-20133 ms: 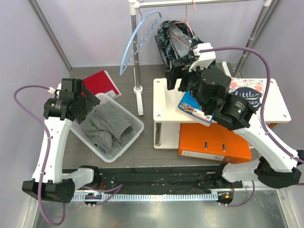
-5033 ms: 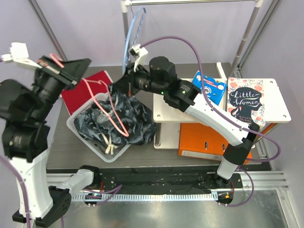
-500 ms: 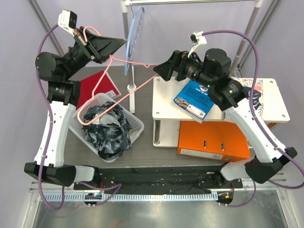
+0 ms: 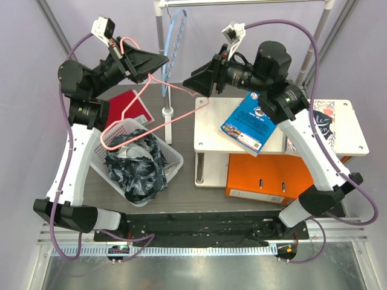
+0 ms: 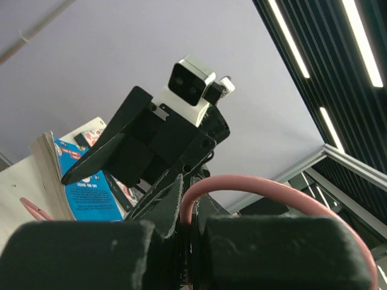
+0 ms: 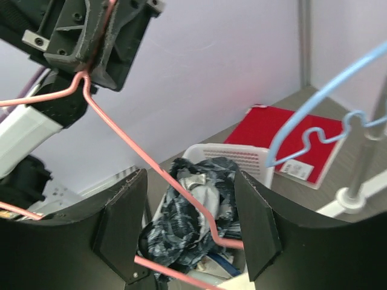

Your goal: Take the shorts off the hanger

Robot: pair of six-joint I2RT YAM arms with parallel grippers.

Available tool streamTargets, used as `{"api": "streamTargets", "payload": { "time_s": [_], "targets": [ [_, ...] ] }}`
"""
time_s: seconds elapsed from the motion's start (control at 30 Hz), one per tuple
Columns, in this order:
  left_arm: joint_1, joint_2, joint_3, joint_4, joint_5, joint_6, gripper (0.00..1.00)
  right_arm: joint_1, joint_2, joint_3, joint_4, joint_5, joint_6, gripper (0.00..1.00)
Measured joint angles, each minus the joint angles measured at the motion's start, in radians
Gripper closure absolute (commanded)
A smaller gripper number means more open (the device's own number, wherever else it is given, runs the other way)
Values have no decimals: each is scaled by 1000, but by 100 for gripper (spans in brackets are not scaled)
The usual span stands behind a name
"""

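Note:
The pink-red hanger (image 4: 126,109) hangs bare in the air, above the basket, between my two grippers. My left gripper (image 4: 154,61) is shut on its hook, and the wire (image 5: 254,186) curves out of the closed jaws (image 5: 190,199) in the left wrist view. My right gripper (image 4: 196,81) is open near the hanger's right end. In the right wrist view the wire (image 6: 145,160) runs between its spread fingers (image 6: 121,232) without being clamped. The black, grey-marbled shorts (image 4: 136,166) lie bunched in the white basket (image 4: 175,158), free of the hanger, and also show in the right wrist view (image 6: 193,211).
A light-blue hanger (image 4: 172,48) hangs on the rack pole behind. A red notebook (image 4: 124,106) lies behind the basket. A white shelf (image 4: 217,139) on the right carries a blue book (image 4: 248,124) and another book (image 4: 323,124). An orange binder (image 4: 272,178) lies under it.
My left gripper has lifted the hanger up and to the right. My right gripper has moved left toward it. The shorts stay in the basket.

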Motion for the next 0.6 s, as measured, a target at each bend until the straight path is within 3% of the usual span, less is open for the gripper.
{"api": "streamTargets", "payload": {
  "time_s": [0.23,0.33,0.43,0.5,0.6],
  "targets": [
    [-42,14,2,2,12,-7,99,58,47,-30,62,-156,50,40],
    [-57,14,2,10,16,-27,100,84,49,-39,77,-171,54,55],
    [-77,14,2,17,22,-43,100,93,48,-50,90,-161,50,78],
    [-80,16,2,15,14,-44,99,97,40,-64,100,-170,22,99],
    [-74,26,2,-18,10,-58,99,116,-2,-111,114,-154,-60,99]
  ]
}}
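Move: About 4 cm left of the right hand, 2 cm back and slightly below lies the shoulder wire of the pink hanger, near its neck; the empty blue hanger hangs some 10 cm ahead of this hand and 5 cm left. The white basket with the black shorts is far below, around 19 cm left and 3 cm back. From the left hand, already gripping the pink hook, that shoulder wire is some 8 cm below, 3 cm back and 2 cm right. Sweeping left and back by roughly 5 cm each way with a small dip, the right hand reaches in under the left gripper, turning some 15 degrees counter-clockwise, then shuts its fingers to pinch the pink hanger's shoulder wire just below the neck. The left hand keeps its hold on the hook and drifts about 2 cm right towards it. ##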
